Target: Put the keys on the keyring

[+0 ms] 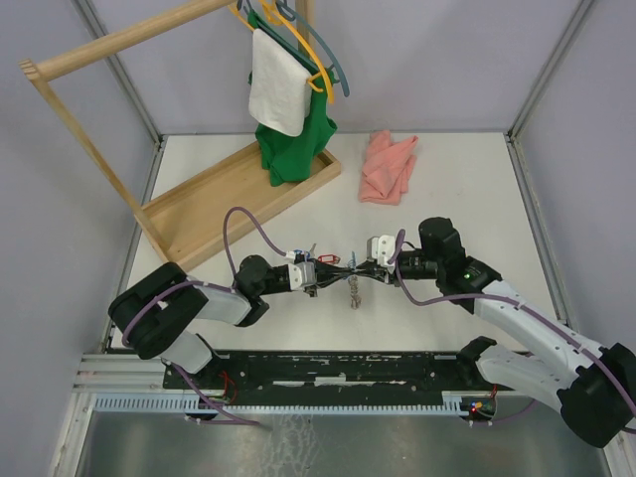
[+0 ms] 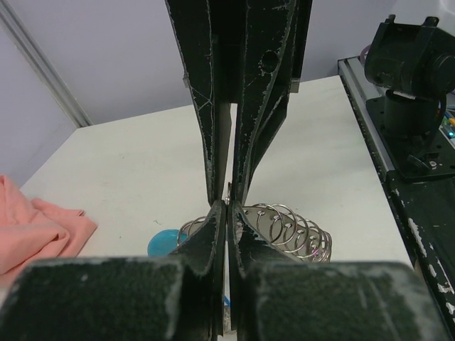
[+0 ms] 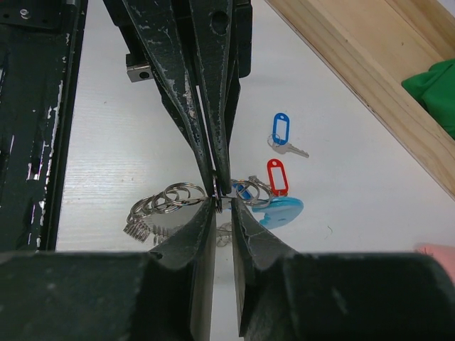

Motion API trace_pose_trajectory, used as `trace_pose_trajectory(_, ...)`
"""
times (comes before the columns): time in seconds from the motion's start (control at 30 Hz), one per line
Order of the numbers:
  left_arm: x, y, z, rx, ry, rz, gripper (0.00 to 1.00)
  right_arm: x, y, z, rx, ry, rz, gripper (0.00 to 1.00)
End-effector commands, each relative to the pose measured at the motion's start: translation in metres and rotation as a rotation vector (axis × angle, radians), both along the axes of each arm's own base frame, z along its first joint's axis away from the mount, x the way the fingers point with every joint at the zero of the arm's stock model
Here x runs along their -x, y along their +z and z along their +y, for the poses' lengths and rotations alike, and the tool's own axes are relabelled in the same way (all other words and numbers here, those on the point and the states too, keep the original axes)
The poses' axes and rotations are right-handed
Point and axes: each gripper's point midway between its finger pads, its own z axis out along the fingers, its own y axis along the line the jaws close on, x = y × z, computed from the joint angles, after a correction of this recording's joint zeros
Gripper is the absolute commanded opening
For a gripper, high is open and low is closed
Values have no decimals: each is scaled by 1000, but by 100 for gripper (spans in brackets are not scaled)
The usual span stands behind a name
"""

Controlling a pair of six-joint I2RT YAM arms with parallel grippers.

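Observation:
The keyring (image 1: 353, 290) hangs between both grippers over mid-table: silvery coiled rings (image 3: 162, 199) with a bright blue piece (image 3: 282, 212). My left gripper (image 1: 320, 273) is shut on its wire, tips (image 2: 229, 206) together beside the coils (image 2: 291, 231). My right gripper (image 1: 356, 268) faces it, jaws nearly closed, pinching a ring at its tips (image 3: 223, 202). A red-tagged key (image 3: 276, 176) lies loose on the table below the rings. A blue-tagged key (image 3: 282, 131) lies loose on the table beyond. Another blue tag (image 3: 242, 190) peeks out behind the fingers.
A pink cloth (image 1: 388, 167) lies at the back right. A wooden rack (image 1: 229, 204) with a green garment (image 1: 293, 149) and a white towel (image 1: 276, 89) stands at the back left; its base (image 3: 370, 64) is near the loose keys. The black base rail (image 1: 338, 366) runs along the near edge.

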Motion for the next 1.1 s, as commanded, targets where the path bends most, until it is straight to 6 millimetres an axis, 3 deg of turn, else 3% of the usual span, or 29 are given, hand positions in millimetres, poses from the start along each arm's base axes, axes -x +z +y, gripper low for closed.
trace_pose_trajectory(0.0, -5, 28, -3, 88, 19, -48, 3, -3, 11, 6, -45, 9, -18, 19)
trace_pose_trajectory(0.1, -5, 27, -2, 84, 21, -45, 3, -5, 9, 4, -35, -5, -26, 12)
trace_pose_trajectory(0.23, -3, 21, 0, 58, 24, -39, 11, -9, 10, -2, 6, -14, -69, 6)
trace_pose_trajectory(0.6, -9, 5, 13, -63, 103, -7, 49, -15, 9, -23, 209, 67, -296, 1)
trace_pose_trajectory(0.87, -31, 3, 27, -55, 276, 166, 58, -36, 40, -44, 367, 82, -573, 1)
trace_pose_trajectory(1.07, -50, -12, 36, -91, 409, 334, 59, -40, 48, -50, 412, 95, -649, 2)
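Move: The keyring hangs from the left fingertips, its middle roughly 4 cm below both hand points and 1 cm nearer the bases; it is about 1 cm left of the right hand, whose part-open fingers are at its top, and 1 cm right of the left hand. On the table some 16 cm below, the red-tag key lies about 6 cm ahead and 4 cm left of the left hand; the loose blue-tag key is about 8 cm ahead and 11 cm left of that hand. Staying almost still at first, the right hand closes its fingers on the top of the keyring; the left fingers then open wide and let go. The right hand carries the keyring about 5 cm right and forward, rising slightly, while it tips fingers-down and rolls some 30 degrees, forward side up. The left hand backs off forward and left, sinking a little, towards the red-tag key. ##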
